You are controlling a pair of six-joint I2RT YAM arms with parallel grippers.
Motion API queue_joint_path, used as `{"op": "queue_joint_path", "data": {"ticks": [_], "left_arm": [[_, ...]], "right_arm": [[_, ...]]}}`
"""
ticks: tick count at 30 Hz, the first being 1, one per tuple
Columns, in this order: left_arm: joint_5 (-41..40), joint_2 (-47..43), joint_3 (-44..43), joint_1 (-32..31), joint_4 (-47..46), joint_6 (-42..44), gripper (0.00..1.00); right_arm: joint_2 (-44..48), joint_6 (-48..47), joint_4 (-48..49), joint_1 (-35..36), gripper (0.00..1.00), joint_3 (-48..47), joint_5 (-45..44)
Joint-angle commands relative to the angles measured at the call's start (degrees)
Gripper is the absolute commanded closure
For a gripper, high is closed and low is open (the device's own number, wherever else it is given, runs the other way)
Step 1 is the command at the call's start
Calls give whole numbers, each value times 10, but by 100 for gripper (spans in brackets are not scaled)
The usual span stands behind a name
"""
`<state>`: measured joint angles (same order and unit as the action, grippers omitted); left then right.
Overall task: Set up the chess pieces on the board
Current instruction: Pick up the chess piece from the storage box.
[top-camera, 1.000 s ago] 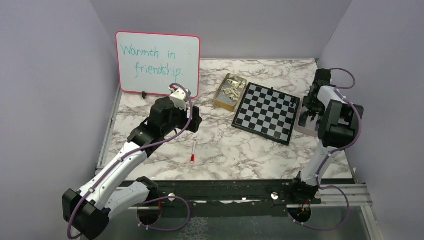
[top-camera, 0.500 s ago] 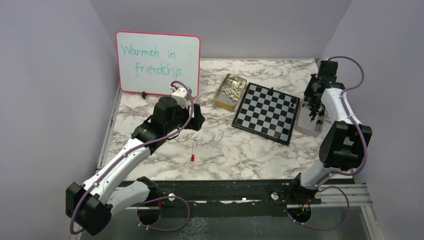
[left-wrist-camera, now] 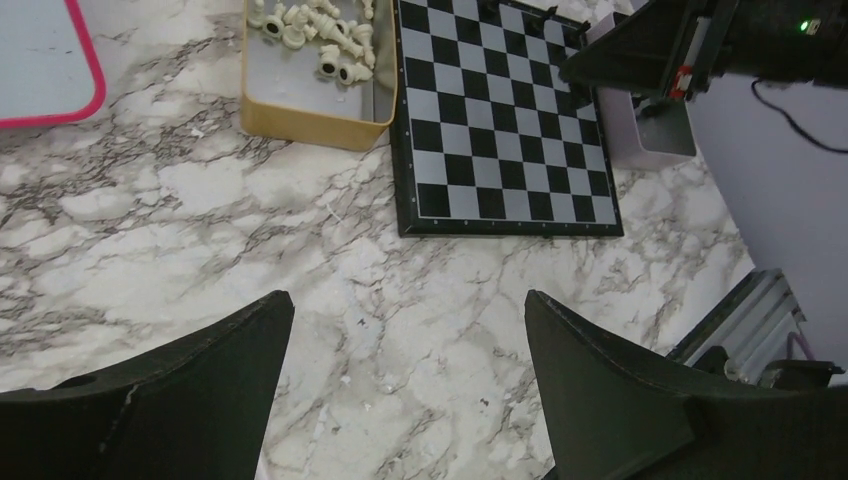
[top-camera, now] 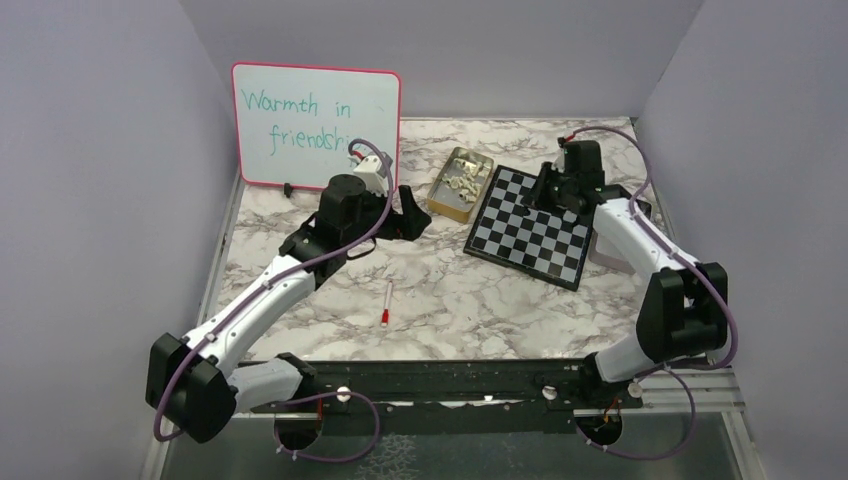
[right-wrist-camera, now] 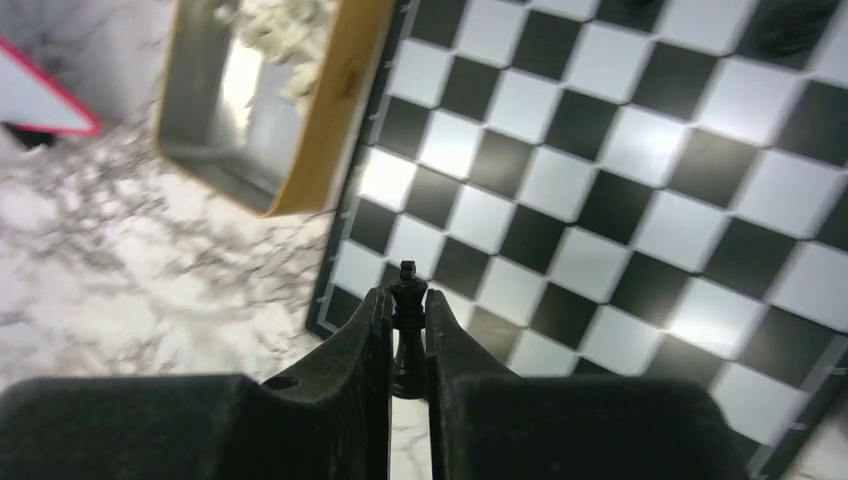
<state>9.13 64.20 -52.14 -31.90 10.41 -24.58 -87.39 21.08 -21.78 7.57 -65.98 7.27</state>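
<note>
The board [top-camera: 533,225] lies right of centre on the marble table, and it also fills the upper part of the left wrist view [left-wrist-camera: 500,120]. My right gripper [right-wrist-camera: 407,295] is shut on a black chess piece [right-wrist-camera: 407,318], a crowned chessman held upright above the board [right-wrist-camera: 600,170]. Seen from above, that gripper [top-camera: 546,186] hangs over the board's far edge. Cream chess pieces [left-wrist-camera: 320,30] lie in a gold tin [top-camera: 460,183] left of the board. My left gripper [left-wrist-camera: 408,300] is open and empty over bare marble, near the tin [left-wrist-camera: 310,115].
A pink-framed whiteboard [top-camera: 315,125] stands at the back left. A red-tipped pen [top-camera: 386,302] lies on the marble in front of my left arm. A grey tray [left-wrist-camera: 655,135] sits against the board's right side, partly under my right arm.
My right arm has swung from the grey tray to above the board's far edge, carrying the black piece. My left arm has reached forward and right toward the tin.
</note>
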Motion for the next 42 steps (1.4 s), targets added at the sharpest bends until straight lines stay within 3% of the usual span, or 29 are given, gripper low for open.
{"op": "queue_joint_path", "data": {"ticks": [1, 7, 12, 19, 31, 39, 42], "left_arm": [[31, 45, -32, -2, -70, -53, 14], [71, 111, -38, -11, -164, -118, 18], [109, 168, -67, -32, -216, -121, 18], [134, 218, -92, -47, -255, -130, 18], [174, 285, -155, -58, -261, -134, 27], [192, 302, -168, -62, -269, -134, 50], [209, 304, -170, -62, -269, -115, 67]], "right_arm": [[40, 113, 115, 33, 91, 46, 70], [80, 269, 270, 81, 91, 124, 125], [106, 387, 374, 102, 91, 176, 146], [133, 428, 412, 114, 91, 197, 148], [159, 435, 427, 116, 90, 210, 137], [170, 437, 438, 116, 90, 227, 149], [175, 424, 433, 116, 90, 223, 159]]}}
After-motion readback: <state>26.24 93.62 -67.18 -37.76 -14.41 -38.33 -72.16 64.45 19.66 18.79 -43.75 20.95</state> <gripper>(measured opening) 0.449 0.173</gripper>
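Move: From the open left hand, the black chess piece in the right fingers is about 29 cm to the right, 11 cm ahead and 8 cm lower. The left gripper is thus about 29 cm left of the right hand, 11 cm back and 8 cm higher. From the right hand, the board's middle is some 3 cm left, 2 cm back and 12 cm below; the box of white pieces is 18 cm left, 4 cm ahead and 12 cm below. Right carries the black piece 13 cm left, then up, rolling; left reaches 15 cm right, half-closing around its base. ##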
